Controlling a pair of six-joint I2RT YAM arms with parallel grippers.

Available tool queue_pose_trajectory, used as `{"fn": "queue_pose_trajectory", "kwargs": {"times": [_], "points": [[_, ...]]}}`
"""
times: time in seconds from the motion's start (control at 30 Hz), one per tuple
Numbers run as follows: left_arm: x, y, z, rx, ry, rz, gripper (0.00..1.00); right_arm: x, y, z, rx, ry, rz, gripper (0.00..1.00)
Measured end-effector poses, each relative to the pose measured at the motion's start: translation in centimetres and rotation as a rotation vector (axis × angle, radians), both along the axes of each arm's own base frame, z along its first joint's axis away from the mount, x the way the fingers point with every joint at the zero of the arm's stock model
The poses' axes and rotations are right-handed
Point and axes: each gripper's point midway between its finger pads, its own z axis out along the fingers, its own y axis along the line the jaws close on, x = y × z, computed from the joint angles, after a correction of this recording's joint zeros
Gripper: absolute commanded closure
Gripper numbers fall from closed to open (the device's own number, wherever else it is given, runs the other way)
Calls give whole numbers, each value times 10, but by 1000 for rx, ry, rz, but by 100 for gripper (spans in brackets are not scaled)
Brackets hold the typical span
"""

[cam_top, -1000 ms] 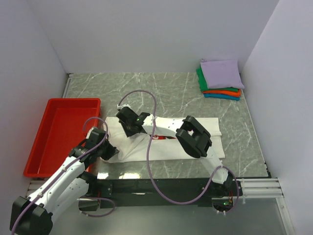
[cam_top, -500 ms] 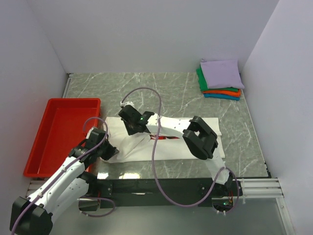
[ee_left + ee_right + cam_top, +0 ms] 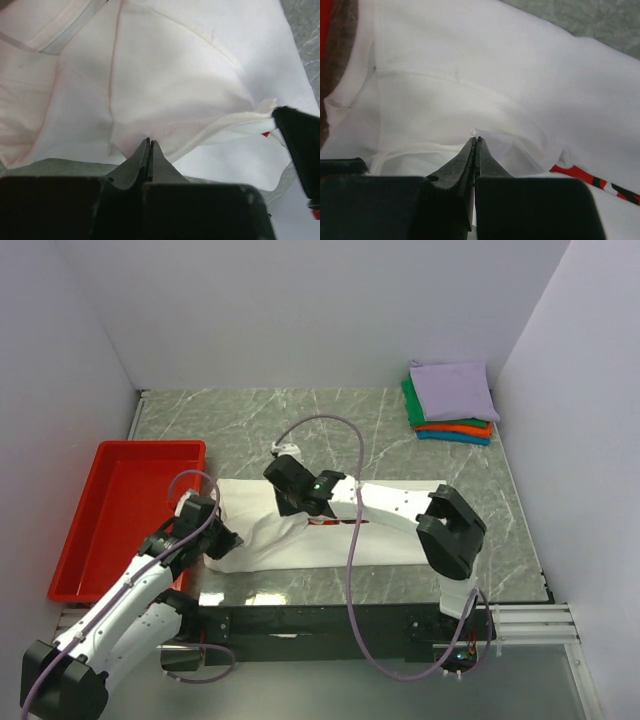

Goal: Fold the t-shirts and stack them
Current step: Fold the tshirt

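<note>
The white t-shirt (image 3: 340, 535) lies spread across the middle of the table, part of its red chest print (image 3: 580, 175) showing. My left gripper (image 3: 224, 540) is at the shirt's left edge, jaws shut on a pinch of white cloth (image 3: 149, 142). My right gripper (image 3: 296, 507) reaches over the shirt's upper left part and is shut on a raised fold of the same cloth (image 3: 475, 140). The right gripper's black finger (image 3: 300, 150) shows at the edge of the left wrist view. Folded lavender (image 3: 453, 388), green (image 3: 411, 400), orange (image 3: 455, 424) and teal (image 3: 455, 436) t-shirts are stacked at the back right.
A red plastic tray (image 3: 120, 515) sits on the left side of the marble table, close beside my left arm. White walls enclose the table on three sides. The right arm's elbow (image 3: 452, 532) hangs over the shirt's right end.
My right gripper has closed on the shirt's cloth and shifted to the right, its elbow swinging right too. The left gripper stays shut on the left edge, barely moved.
</note>
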Motion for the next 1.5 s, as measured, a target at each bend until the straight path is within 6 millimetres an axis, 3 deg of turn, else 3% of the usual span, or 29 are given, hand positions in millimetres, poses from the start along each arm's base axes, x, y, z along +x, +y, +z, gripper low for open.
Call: {"fn": "queue_pose_trajectory", "kwargs": {"times": [0.2, 0.37, 0.7, 0.93, 1.07, 1.13, 1.23, 1.27, 1.37, 1.5], "points": [[9, 1, 11, 22, -23, -3, 100, -20, -34, -18, -25, 50, -65, 100], [9, 2, 7, 42, -6, -12, 100, -33, -52, -25, -8, 85, -127, 100], [13, 1, -17, 90, 79, -23, 100, -31, -58, -30, 10, 92, -218, 99], [25, 12, -17, 130, 88, 13, 100, -17, -58, -45, -27, 102, -250, 74], [37, 21, -11, 154, 72, 36, 99, -8, -65, -45, -31, 99, -273, 68], [41, 21, -9, 162, 71, 30, 96, -4, -68, -45, -31, 98, -281, 67], [50, 20, -8, 178, 72, 11, 84, -3, -68, -45, -30, 97, -282, 66], [53, 19, -7, 183, 73, 6, 70, -3, -68, -45, -26, 95, -281, 66], [57, 20, -6, 198, 70, -8, 55, -3, -65, -43, -1, 88, -276, 66], [60, 26, 2, 221, 55, 5, 51, -9, -70, -43, 18, 86, -262, 66]]}}
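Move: Both hands hold bits of the white t-shirt. From the left hand, the shirt's left end lies about 4 cm ahead, 3 to the left and 5 below; the red bin's middle is some 26 cm left and 4 ahead, the visible strip of red print 23 cm right and 4 ahead. From the right hand, that print is about 11 cm right, 2 back and 8 below, and the shirt's left end 15 cm left and 3 back. Right hand draws cloth 7 cm right towards print and down, left hand 6 cm forward; both open, releasing. ##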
